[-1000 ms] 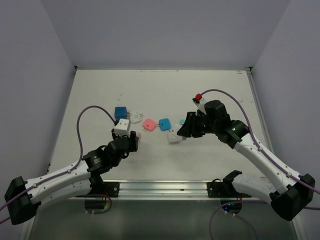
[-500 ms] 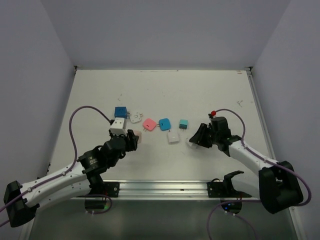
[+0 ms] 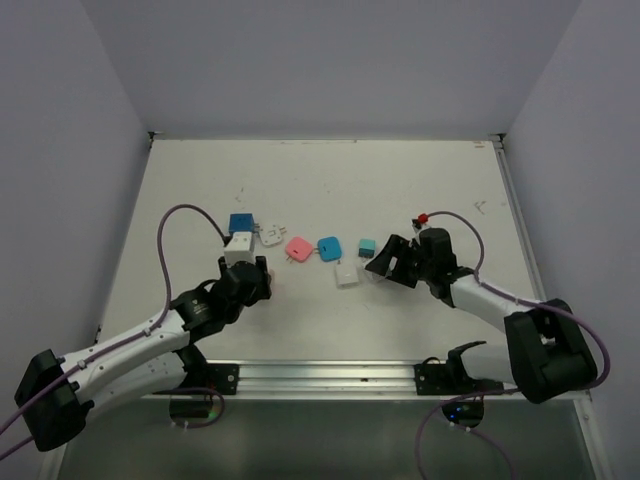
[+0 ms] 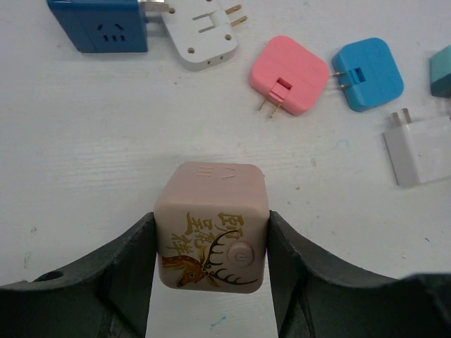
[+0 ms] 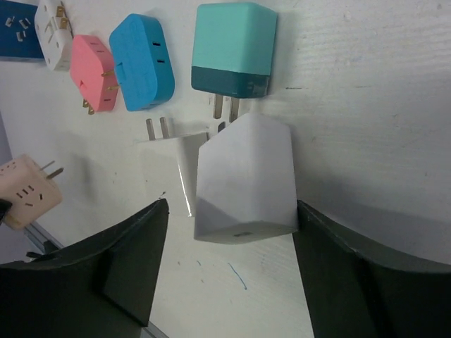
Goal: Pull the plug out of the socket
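Observation:
My left gripper (image 4: 211, 243) is shut on the socket (image 4: 211, 211), a beige cube with a gold deer print and a round button, gripping it by its two sides well above the table. The same socket (image 5: 25, 190) shows in the right wrist view with its pins bare. The plug (image 5: 243, 176), a white block, stands on the table between the fingers of my right gripper (image 5: 231, 211). That gripper is open, with a clear gap on the plug's left side. From above, the right gripper (image 3: 385, 262) sits low, right of the row of plugs, and the left gripper (image 3: 255, 277) is at its left.
Across mid-table lie a blue socket block (image 4: 99, 24), a white adapter (image 4: 204, 32), a pink plug (image 4: 289, 74), a blue plug (image 4: 366, 74), a flat white plug (image 4: 423, 151) and a teal plug (image 5: 236, 49). Purple cables (image 3: 175, 215) arch over both arms. A metal rail (image 3: 320, 375) runs along the near edge.
My right gripper came down to the table and opened, letting go of the white plug. The left arm shifted slightly, still holding the socket.

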`<state>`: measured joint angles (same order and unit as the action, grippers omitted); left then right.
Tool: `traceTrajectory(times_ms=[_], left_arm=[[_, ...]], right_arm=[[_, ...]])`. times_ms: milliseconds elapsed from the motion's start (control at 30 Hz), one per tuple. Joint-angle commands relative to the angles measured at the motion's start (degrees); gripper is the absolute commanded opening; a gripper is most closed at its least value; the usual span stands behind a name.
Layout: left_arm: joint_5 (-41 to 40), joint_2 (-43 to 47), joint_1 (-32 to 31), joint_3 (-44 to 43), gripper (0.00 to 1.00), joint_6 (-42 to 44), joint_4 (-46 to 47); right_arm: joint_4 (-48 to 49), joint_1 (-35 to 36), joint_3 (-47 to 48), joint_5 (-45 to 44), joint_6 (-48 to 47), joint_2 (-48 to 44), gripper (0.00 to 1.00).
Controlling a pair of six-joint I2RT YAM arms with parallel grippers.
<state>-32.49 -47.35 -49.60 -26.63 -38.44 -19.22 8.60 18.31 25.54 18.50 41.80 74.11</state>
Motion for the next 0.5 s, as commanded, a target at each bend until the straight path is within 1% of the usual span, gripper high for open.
traceTrajectory(times_ms=[0,33,100,133,167,233,300,333,367,467], left_arm=[[2.51,-2.47,5.64,-3.51,0.0,-1.38,-1.16],[3.04,-3.18,8.7,-3.95,0.0,-1.29,-2.04],[3.31,-5.54,10.92,-5.62,0.0,-0.42,-2.4],[3.31,-6.69,12.67,-6.32,0.0,0.54,-2.57],[3.48,-8.0,13.47,-7.11,0.01,0.99,-2.83],[5.06,-12.66,16.71,-9.92,0.03,3.0,-3.36],[5.33,-16.52,19.09,-12.12,0.06,4.41,-2.76],[5.85,-17.59,19.72,-12.39,0.08,4.94,-2.14],[6.47,-18.73,20.42,-13.26,0.12,5.12,-1.96],[7.7,-23.3,23.32,-15.54,0.16,6.53,-1.78]], right_arm=[[-6.12,-0.2,2.58,-3.64,-3.3,-6.67,0.79],[-10.32,-0.2,3.54,-4.52,-3.91,-7.91,0.81],[-14.12,-0.2,4.51,-6.72,-5.32,-10.55,0.83],[-17.71,-0.2,5.56,-7.33,-5.59,-13.0,0.84],[-19.57,-0.2,6.01,-7.95,-6.03,-14.41,0.87],[-24.48,-0.2,7.5,-9.44,-6.47,-18.27,0.89],[-28.88,-0.2,8.9,-11.02,-7.08,-22.4,0.91],[-30.3,-0.2,9.44,-11.55,-7.08,-22.43,0.92],[-31.61,-0.2,9.96,-12.17,-7.43,-25.12,0.93],[-36.01,-0.2,12.33,-14.1,-8.13,-30.66,0.94]])
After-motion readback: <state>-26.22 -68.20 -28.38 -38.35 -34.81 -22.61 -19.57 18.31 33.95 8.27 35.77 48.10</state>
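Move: The blue block that the left hand's peach plug is heading for lies about 16 cm ahead of that hand, 6 cm to its left and 5 cm below. The white flat plug is some 14 cm ahead and 1 cm right, the pink plug 10 cm ahead and 7 cm right, both about 6 cm lower. The right hand has its white cube plug practically at the hand point, perhaps 1 cm low, with the teal plug 6 cm ahead and 2 cm left, and a second white plug 6 cm left and 1 cm back. Finish freeing the white cube plug: spread the right fingers from partly to almost fully open and lift straight off it about 9 cm, easing right and slightly back. Meanwhile swing the left gripper forward and left, about 6 cm each way, sinking a little towards the blue block; keep its grip on the peach plug, tipping the fingers down and turning them counter-clockwise by roughly 15 degrees each. ##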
